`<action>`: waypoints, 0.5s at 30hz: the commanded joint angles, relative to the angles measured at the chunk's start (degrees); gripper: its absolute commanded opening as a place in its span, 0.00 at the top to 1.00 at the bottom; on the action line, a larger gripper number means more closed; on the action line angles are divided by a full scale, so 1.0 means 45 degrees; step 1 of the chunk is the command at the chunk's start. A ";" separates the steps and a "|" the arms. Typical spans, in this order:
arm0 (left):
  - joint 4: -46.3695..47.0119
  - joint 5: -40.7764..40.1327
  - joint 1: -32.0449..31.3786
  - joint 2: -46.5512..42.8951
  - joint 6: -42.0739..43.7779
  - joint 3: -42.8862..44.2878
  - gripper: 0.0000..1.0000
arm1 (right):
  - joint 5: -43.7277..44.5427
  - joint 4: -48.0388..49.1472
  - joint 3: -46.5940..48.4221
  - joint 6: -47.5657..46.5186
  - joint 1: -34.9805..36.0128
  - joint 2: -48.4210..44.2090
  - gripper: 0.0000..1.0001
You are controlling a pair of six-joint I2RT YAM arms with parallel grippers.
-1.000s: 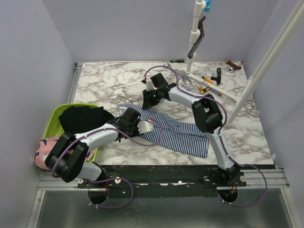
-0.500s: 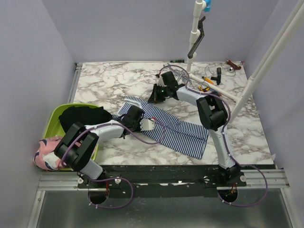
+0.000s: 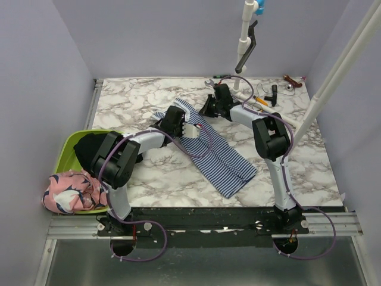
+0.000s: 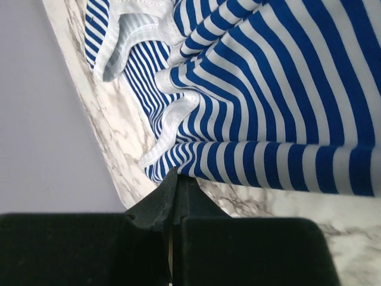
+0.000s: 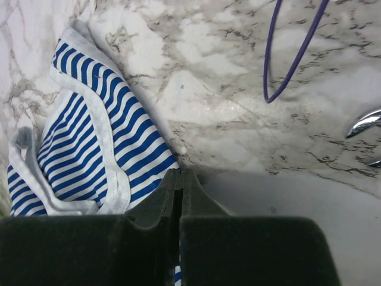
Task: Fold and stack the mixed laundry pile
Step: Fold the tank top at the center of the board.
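The navy-and-white striped garment (image 3: 217, 152) lies stretched diagonally on the marble table (image 3: 137, 101), its far end lifted between my two grippers. My left gripper (image 3: 168, 117) is shut on the striped hem (image 4: 178, 152) at the far left corner. At the far right corner my right gripper (image 3: 206, 111) is shut on the striped edge (image 5: 137, 161). The black garment (image 3: 95, 146) sits in the lime green basin (image 3: 66, 152) at the left. In front of it, at the basin's near end, lies the pink shark-print garment (image 3: 68, 190).
Hand tools (image 3: 262, 101) and a white pipe (image 3: 268, 110) lie at the back right. A vertical white post with a black handle (image 3: 245, 42) hangs over the back edge. A slanted white pole (image 3: 333, 77) crosses the right side. Purple cables (image 5: 286, 53) trail near the right gripper.
Both grippers have shut on the striped garment's far end and carried it toward the back, swinging it from crosswise to diagonal. The left arm has moved off the basin, uncovering the pink garment.
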 commanded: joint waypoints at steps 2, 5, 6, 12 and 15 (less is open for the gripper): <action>0.0552 0.0443 0.0461 0.1452 0.2109 0.1493 0.99 | 0.1942 -0.0202 0.0207 0.0426 -0.0226 0.0510 0.99; 0.0364 0.0483 0.0525 0.1898 0.2445 0.2044 0.97 | 0.2087 -0.0287 0.0232 0.0317 -0.0220 0.0457 0.99; 0.0089 0.0496 0.0535 0.1943 0.2513 0.2134 0.96 | 0.2070 -0.0280 0.0168 0.0288 -0.0226 0.0434 0.99; -0.0521 0.0514 0.0976 0.1981 0.2669 0.2036 0.69 | 0.1514 -0.0617 0.0118 -0.0034 -0.0228 0.0301 0.73; -0.0371 0.0307 0.1203 0.1738 0.2353 0.2171 0.52 | 0.2202 -0.1383 0.0243 -0.0943 -0.0218 -0.0309 0.55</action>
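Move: The left fingers already pinch the tank top's left edge; the middle of the tank top lies some 12 cm to this hand's right, 3 cm back and 4 cm lower, with its strap end about 11 cm ahead and 3 cm left. The right fingers hold the opposite edge; from them that middle is roughly 13 cm back, 2 cm to the right and 2 cm lower, and the wrench about 8 cm ahead and 4 cm right. Carry the left edge of the tank top on forward about 4.5 cm with the left gripper, sinking it a centimetre or so, while the right gripper draws its own edge forward and to the right by a bit over 2 cm. Slow both to a near stop, then open both grippers just under halfway and let go of the cloth. ##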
